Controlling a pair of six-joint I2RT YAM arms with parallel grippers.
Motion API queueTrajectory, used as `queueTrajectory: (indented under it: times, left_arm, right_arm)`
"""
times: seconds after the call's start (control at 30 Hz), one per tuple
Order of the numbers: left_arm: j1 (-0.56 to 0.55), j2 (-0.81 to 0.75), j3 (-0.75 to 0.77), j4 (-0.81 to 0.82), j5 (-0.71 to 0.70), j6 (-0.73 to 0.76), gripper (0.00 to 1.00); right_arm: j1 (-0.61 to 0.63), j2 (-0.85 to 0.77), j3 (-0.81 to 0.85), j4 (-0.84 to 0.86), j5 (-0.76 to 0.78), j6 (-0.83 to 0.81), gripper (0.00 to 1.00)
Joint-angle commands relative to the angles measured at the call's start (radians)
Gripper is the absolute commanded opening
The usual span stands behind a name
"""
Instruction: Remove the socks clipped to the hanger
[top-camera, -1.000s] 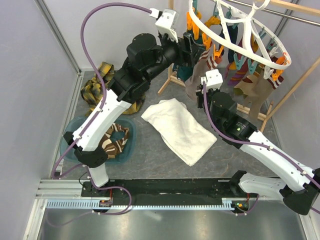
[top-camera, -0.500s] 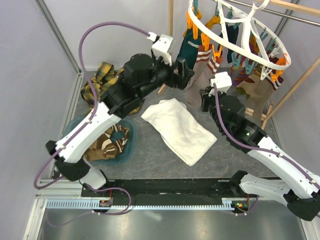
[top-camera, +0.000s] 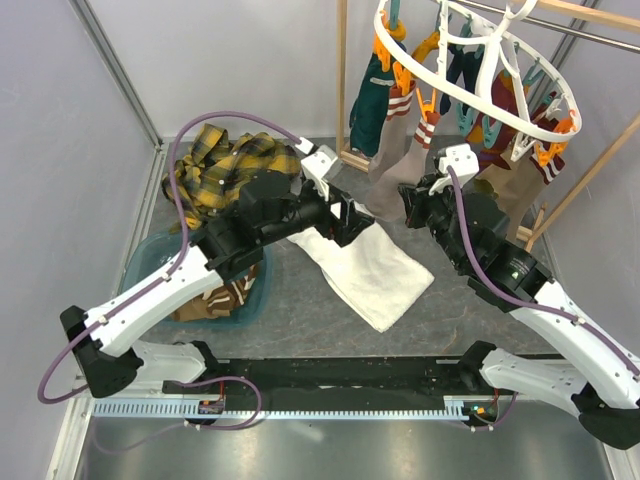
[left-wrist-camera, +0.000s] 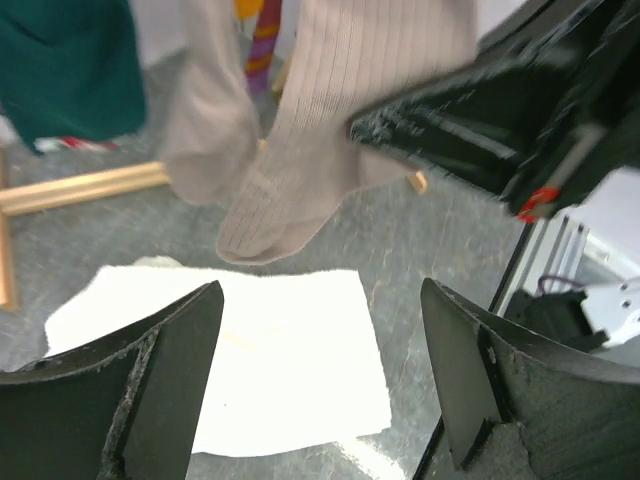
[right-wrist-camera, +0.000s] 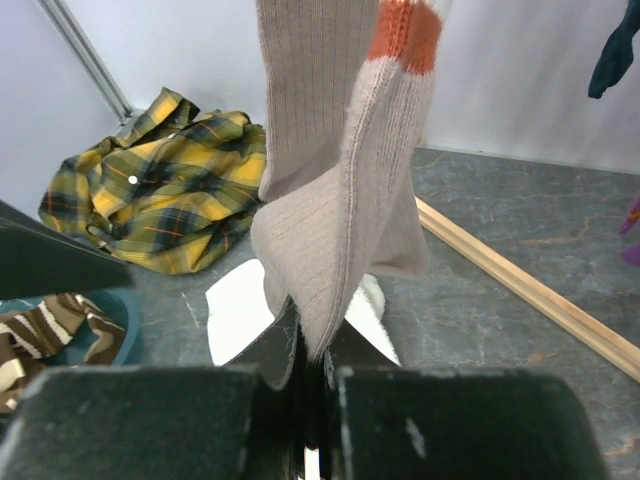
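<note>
The white oval hanger hangs at the top right with several socks clipped under it, among them a dark teal sock and a tan sock with orange bands. My right gripper is shut on the lower end of the tan sock, which is pinched between its fingers. My left gripper is open and empty, well above the white towel. From there the tan sock hangs ahead, with the teal sock at upper left.
A yellow-black plaid shirt lies at the back left. A teal basin holding brown striped socks sits under the left arm. The white towel lies mid-floor. The wooden rack frame stands around the hanger, with its base bar on the floor.
My left arm has come down from the hanger's clips to well above the towel, its jaws widening. My right gripper stayed shut on the tan sock and shifted only slightly.
</note>
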Motion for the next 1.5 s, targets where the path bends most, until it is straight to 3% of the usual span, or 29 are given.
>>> queueTrajectory:
  times: [0.0,0.47,0.57,0.6,0.63,0.7,0.73,0.8,1.1,1.17,1.2,1.3,1.47]
  left_arm:
    - [-0.001,0.04,-0.013,0.146,0.107,0.088,0.88]
    - [-0.001,0.255,0.086,0.227,0.142,0.172,0.88]
    - [0.0,0.26,0.092,0.238,0.171,0.172,0.72]
    - [-0.001,0.258,0.092,0.262,0.19,0.172,0.62]
    - [-0.001,0.254,0.091,0.273,0.199,0.169,0.4]
    - [-0.002,0.238,0.079,0.282,0.21,0.152,0.25]
    - [-0.003,0.235,0.073,0.285,0.211,0.148,0.12]
    - [-0.003,0.223,0.06,0.288,0.222,0.139,0.02]
    - [-0.003,0.208,0.028,0.293,0.259,0.091,0.02]
    - [-0.001,0.205,0.013,0.295,0.257,0.066,0.02]
    - [-0.003,0.202,0.002,0.308,0.256,0.056,0.02]
    - [-0.003,0.194,-0.036,0.319,0.256,0.01,0.02]
    - [-0.026,0.172,-0.089,0.361,0.242,-0.018,0.02]
  right_arm:
    - [-0.006,-0.024,0.058,0.004,-0.047,0.055,0.0]
    - [-0.013,-0.059,0.057,0.002,-0.075,0.074,0.0]
    - [-0.013,-0.062,0.052,0.002,-0.08,0.078,0.0]
    - [-0.014,-0.064,0.051,0.001,-0.08,0.081,0.0]
    - [-0.013,-0.065,0.049,0.001,-0.081,0.083,0.0]
    - [-0.013,-0.071,0.048,-0.001,-0.08,0.084,0.0]
    - [-0.013,-0.075,0.048,-0.003,-0.084,0.084,0.0]
    - [-0.013,-0.082,0.043,-0.009,-0.089,0.083,0.0]
    - [-0.013,-0.121,0.054,-0.053,-0.083,0.083,0.01]
    - [-0.013,-0.13,0.069,-0.079,-0.061,0.081,0.13]
    - [-0.013,-0.131,0.078,-0.094,-0.055,0.083,0.25]
    - [-0.013,-0.121,0.152,-0.179,-0.028,0.103,0.41]
    - [-0.013,-0.041,0.342,-0.307,0.017,0.104,0.51]
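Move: The low end of the front beige sock lies about 8 cm to the right of my open left hand, some 3 cm ahead and 5 cm lower. The other beige sock hangs roughly 10 cm ahead and 6 cm right of that hand, a bit higher, and the teal sock about 15 cm ahead, 2 cm right and higher still. From my right hand, whose shut fingers already pinch this front sock's toe, that low end is about 2 cm ahead, 3 cm left and slightly above. I bring my open left hand in from the side, about 7 cm to the right and 5 cm down with a little forward, turning some 10 degrees clockwise, and pinch the low end of the beige sock. My right hand keeps its hold while easing back and up, then opens about halfway, lets go and draws off back, up and to the right; my left keeps its pinch, drawing back a couple of centimetres and turning slightly on. ##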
